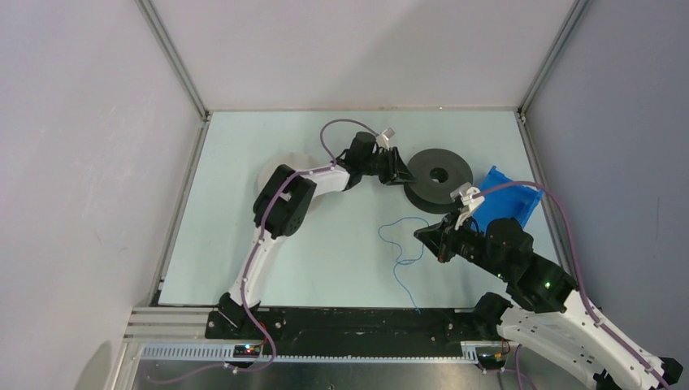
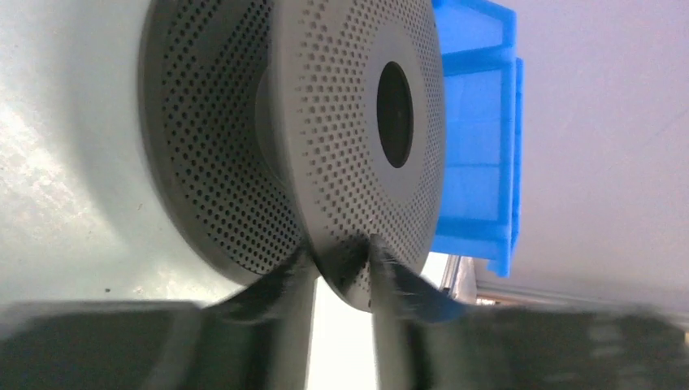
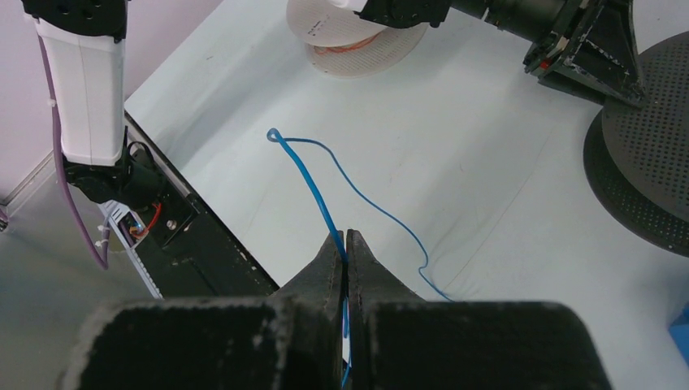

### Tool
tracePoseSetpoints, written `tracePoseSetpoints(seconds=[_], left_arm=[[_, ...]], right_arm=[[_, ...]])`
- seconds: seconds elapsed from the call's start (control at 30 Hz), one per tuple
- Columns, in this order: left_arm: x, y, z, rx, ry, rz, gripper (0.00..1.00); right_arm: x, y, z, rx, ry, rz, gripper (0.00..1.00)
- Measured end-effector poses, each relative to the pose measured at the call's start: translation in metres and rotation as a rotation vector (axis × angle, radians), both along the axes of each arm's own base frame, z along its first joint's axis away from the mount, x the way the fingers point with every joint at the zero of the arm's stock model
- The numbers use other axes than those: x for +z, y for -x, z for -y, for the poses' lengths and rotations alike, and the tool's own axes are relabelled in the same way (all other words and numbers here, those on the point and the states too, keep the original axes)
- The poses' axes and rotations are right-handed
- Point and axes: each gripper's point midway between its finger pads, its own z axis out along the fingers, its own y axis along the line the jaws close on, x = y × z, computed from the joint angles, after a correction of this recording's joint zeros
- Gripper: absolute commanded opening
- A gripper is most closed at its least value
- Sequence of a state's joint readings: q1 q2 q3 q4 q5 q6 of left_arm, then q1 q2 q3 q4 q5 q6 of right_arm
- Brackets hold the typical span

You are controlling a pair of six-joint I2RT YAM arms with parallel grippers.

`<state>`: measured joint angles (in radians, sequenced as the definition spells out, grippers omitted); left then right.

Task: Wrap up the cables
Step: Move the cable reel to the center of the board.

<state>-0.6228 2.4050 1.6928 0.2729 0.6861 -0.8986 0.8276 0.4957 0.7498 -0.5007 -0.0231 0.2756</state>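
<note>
The blue cable (image 1: 400, 242) lies in loose loops on the pale table, and one plain end (image 3: 276, 136) rests near the front edge. My right gripper (image 3: 347, 237) is shut on this cable, which runs between the two fingers; seen from above, the right gripper (image 1: 432, 236) hovers just right of the loops. A reddish cable (image 3: 348, 46) is wound on a white spool (image 3: 357, 58). My left gripper (image 2: 341, 272) straddles the rim of the dark grey perforated spool (image 2: 341, 122), with a finger closing on each face of its flange. From above, the left gripper (image 1: 404, 175) meets that spool (image 1: 455, 169) on its left side.
A blue bin (image 1: 505, 203) stands right of the dark spool, close behind the right wrist. The white spool (image 1: 280, 165) is partly hidden under the left arm. Enclosure walls and metal rails bound the table, and a black base plate (image 1: 341, 321) runs along the front edge.
</note>
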Motion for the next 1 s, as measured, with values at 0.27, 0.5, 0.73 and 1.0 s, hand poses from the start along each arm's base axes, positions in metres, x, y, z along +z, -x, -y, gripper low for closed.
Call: tracePoseSetpoints(seconds=[0.27, 0.5, 0.73, 1.0], left_arm=[[0.033, 0.011, -0.004, 0.005, 0.067, -0.019, 0.00], [0.064, 0.019, -0.054, 0.102, -0.033, 0.074, 0.00], [0.116, 0.026, -0.117, 0.214, -0.363, 0.382, 0.00], [0.129, 0.073, -0.159, 0.190, -0.656, 0.583, 0.00]], right_arm=[[-0.002, -0.001, 0.000, -0.006, 0.006, -0.004, 0.00], [-0.008, -0.002, -0.001, -0.005, 0.015, -0.012, 0.01], [-0.008, -0.002, 0.000, -0.004, 0.020, 0.000, 0.02], [-0.007, -0.005, 0.006, -0.032, 0.024, 0.022, 0.02]])
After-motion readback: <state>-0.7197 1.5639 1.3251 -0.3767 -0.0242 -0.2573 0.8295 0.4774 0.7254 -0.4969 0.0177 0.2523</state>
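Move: The dark cable reel lies flat just right of the left hand, its middle about 9 cm right, level in reach and some 3 cm lower, its near rim between the open fingers. The blue box is roughly 28 cm right and 6 cm back, the white reel about 33 cm left and level in reach. From the right hand, holding the blue cable, the dark reel is some 23 cm ahead, 4 cm right and 22 cm down. Left hand pinches the dark reel's rim, then swings it 16 cm left, 13 up, 7 back, turning about 50°. ##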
